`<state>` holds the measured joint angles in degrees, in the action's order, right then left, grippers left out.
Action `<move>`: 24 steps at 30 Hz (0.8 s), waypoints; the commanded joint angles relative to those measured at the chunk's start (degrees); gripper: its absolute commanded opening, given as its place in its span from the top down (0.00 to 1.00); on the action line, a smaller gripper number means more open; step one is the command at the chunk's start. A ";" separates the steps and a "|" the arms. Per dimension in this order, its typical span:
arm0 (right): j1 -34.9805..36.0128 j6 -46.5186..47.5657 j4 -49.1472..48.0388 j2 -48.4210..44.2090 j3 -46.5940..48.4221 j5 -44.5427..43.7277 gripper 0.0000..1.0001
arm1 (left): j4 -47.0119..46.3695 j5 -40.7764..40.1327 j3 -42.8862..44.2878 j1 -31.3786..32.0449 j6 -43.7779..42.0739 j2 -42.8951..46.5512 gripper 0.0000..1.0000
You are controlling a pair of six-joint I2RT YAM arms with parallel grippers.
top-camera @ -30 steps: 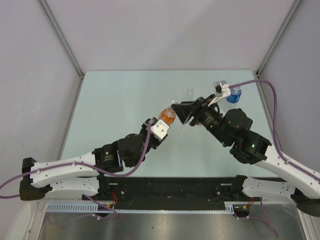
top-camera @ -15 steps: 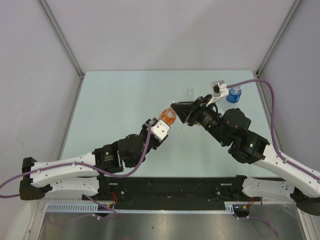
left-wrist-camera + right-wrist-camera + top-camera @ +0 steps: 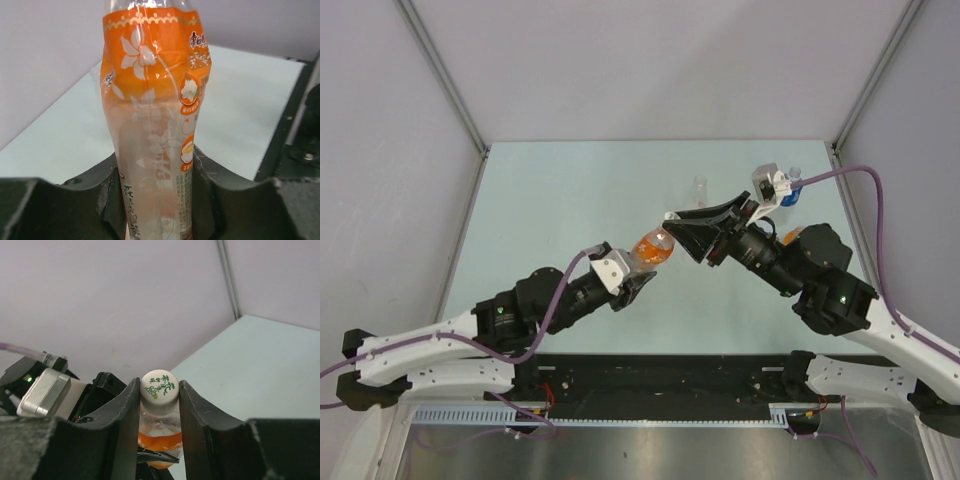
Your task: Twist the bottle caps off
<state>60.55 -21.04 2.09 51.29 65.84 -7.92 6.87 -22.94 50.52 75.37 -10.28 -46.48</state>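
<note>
An orange-drink bottle (image 3: pixel 652 246) with an orange flowered label (image 3: pixel 155 95) hangs tilted above the table's middle. My left gripper (image 3: pixel 640 265) is shut on its lower body, fingers (image 3: pixel 212 185) pressed against both sides. Its white bottle cap (image 3: pixel 160 386), printed in green, sits between the fingers (image 3: pixel 192 407) of my right gripper (image 3: pixel 159 392), which is shut on the cap. In the top view the right gripper (image 3: pixel 674 234) meets the bottle's neck from the right and the cap shows at its fingertips.
A blue bottle (image 3: pixel 790 186) stands at the back right, partly behind the right wrist camera. A clear bottle (image 3: pixel 701 185) stands behind the grippers. Something orange (image 3: pixel 792 236) shows beside the right forearm. Grey walls enclose the pale green table (image 3: pixel 550 220).
My right gripper has closed onto the cap. The right wrist has turned and its forearm has swung right. The left arm has turned, still holding the bottle.
</note>
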 commanded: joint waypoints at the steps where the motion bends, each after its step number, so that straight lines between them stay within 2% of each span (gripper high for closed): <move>1: -3.07 6.09 -5.77 -2.68 -0.28 7.29 1.00 | 1.91 21.60 5.28 -1.36 3.25 1.40 1.00; 5: -6.15 6.80 -7.18 -3.30 -0.63 22.11 1.00 | 4.20 35.66 9.23 -5.76 7.54 -0.01 1.00; 11: -10.01 5.75 -10.61 -3.30 -0.72 41.72 1.00 | 2.53 56.05 11.09 -12.87 13.70 -1.77 1.00; 17: -13.26 2.23 -13.86 -2.42 -0.72 56.67 1.00 | -0.18 69.93 12.32 -16.92 18.54 -4.67 1.00; 24: -15.64 -2.69 -19.30 -1.01 -0.72 69.96 1.00 | -6.70 81.02 11.97 -20.09 24.95 -7.31 1.00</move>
<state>45.50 -20.32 -13.96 48.42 65.47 46.57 7.60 45.60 60.40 56.62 7.66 -52.31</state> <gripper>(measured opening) 0.369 0.459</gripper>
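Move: The right fingertips are already on the white cap of the orange bottle. From the left hand, which holds the bottle's body, that cap lies about 12 cm higher, some 6 cm to the right and 3 cm farther out. From the right hand, far below on the table, the clear bottle stands roughly 26 cm ahead and 6 cm to the right, and the blue bottle roughly 27 cm ahead and 29 cm right. Keeping its pinch on the cap while the left hand keeps its grip on the bottle's body, the right hand draws back about 10 cm and rises 5, swinging counter-clockwise and tipping up until its fingers point left. The left hand goes back and up with it, drifting some 3 cm right and swinging about 50 degrees clockwise to point right, slightly back. Neither gripper opens or closes. ##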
